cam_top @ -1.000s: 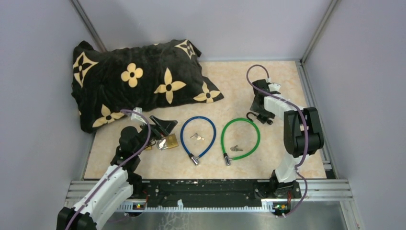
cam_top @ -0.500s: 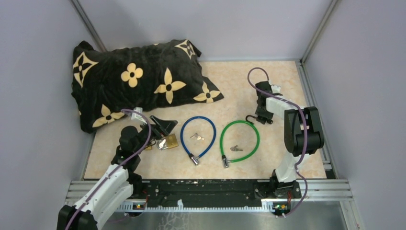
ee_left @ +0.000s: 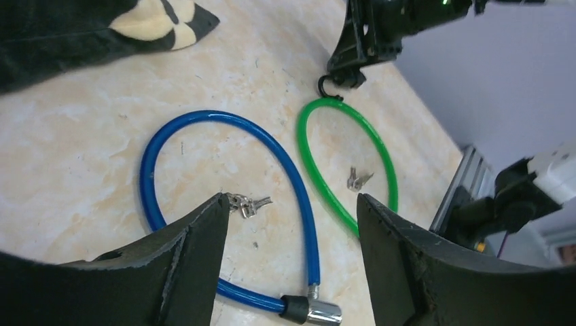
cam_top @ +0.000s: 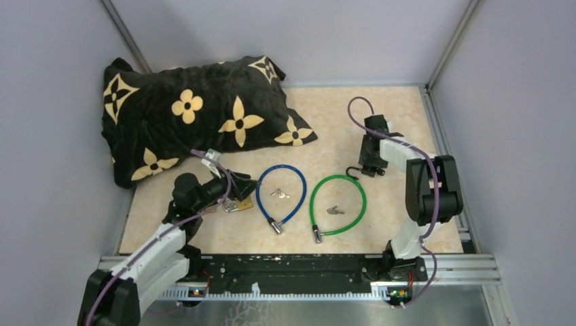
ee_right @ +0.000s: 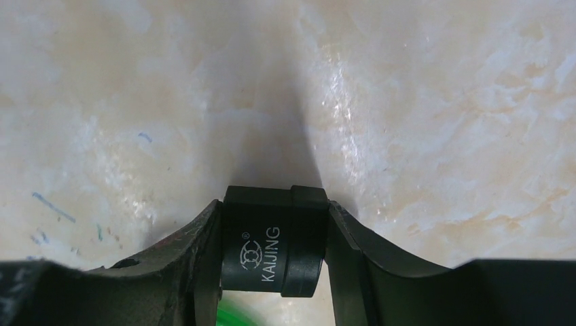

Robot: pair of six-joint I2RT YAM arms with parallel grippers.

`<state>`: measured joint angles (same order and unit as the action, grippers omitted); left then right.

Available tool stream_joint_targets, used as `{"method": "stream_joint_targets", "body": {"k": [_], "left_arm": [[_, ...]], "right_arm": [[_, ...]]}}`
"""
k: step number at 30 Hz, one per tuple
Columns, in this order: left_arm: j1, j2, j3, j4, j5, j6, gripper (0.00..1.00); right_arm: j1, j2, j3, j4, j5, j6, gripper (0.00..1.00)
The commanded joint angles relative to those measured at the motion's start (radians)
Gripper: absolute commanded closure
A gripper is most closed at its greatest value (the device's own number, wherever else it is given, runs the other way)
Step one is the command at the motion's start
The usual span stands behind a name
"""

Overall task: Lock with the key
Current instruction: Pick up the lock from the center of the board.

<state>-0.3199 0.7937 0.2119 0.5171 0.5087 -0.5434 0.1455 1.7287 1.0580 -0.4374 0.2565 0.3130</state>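
Note:
A blue cable lock [cam_top: 280, 192] lies closed on the table with its small keys [cam_top: 278, 195] inside the loop. A green cable lock [cam_top: 337, 204] lies to its right, with keys [cam_top: 333, 210] inside. My left gripper [cam_top: 238, 185] is open and empty, just left of the blue cable. In the left wrist view [ee_left: 292, 200] it looks at the blue cable [ee_left: 224, 129] and keys [ee_left: 248, 204]. My right gripper [cam_top: 370, 166] is shut on a separate black lock, marked KAIJING, at the table surface.
A brass padlock [cam_top: 240, 204] lies under my left gripper. A black pillow with yellow flowers [cam_top: 197, 112] fills the back left. The blue cable's metal end [ee_left: 319, 312] and the green cable's metal end [cam_top: 316, 235] point toward the near edge. Grey walls enclose the table.
My left gripper has swung right toward the blue cable. My right gripper has shifted slightly with the black lock, and the green loop slid a little left.

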Motion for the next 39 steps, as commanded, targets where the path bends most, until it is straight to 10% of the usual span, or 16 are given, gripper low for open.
{"method": "stream_joint_targets", "body": {"k": [1, 6, 16, 35, 39], "left_arm": [[-0.053, 0.110, 0.102, 0.021, 0.205, 0.321, 0.27], [-0.241, 0.345, 0.269, -0.039, 0.272, 0.600, 0.26], [-0.391, 0.821, 0.603, 0.062, 0.226, 0.472, 0.31], [-0.409, 0.846, 0.618, 0.128, 0.244, 0.082, 0.41], [-0.409, 0.834, 0.617, 0.141, 0.258, 0.075, 0.79]], "right_arm": [[-0.003, -0.166, -0.028, 0.059, -0.080, -0.026, 1.00], [-0.001, -0.248, -0.064, 0.098, -0.132, -0.022, 1.00], [0.205, -0.429, -0.111, 0.090, -0.247, 0.099, 1.00], [0.394, -0.533, -0.114, 0.073, -0.286, 0.156, 1.00], [0.397, -0.534, -0.107, 0.080, -0.299, 0.144, 1.00]]}}
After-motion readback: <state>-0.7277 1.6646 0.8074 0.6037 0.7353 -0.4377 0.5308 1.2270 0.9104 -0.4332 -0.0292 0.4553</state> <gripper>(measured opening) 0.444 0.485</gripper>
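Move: The black lock already sits between the right fingers, still on the table; the left gripper, where it is headed, is about 12 cm back, 39 cm to the left and 14 cm higher. From the right hand, the green cable loop centres some 12 cm back and 12 cm left, at table level. From the left hand, the black lock is roughly 12 cm ahead, 39 cm right and 14 cm below, with the blue loop's middle about 9 cm right, 3 cm ahead and 17 cm below. Keeping its pinch on the black lock, the right hand lifts, then carries it left and back towards the left gripper, about 17 cm left, 12 cm up and 9 cm back, rolling its left side up and swinging counter-clockwise by some 25 degrees each. The left hand sweeps about 19 cm right over the blue loop to meet it, turning clockwise and dipping slightly before easing part-way up, then its fingers narrow around the lock's black rod-like end, contact not certain. ##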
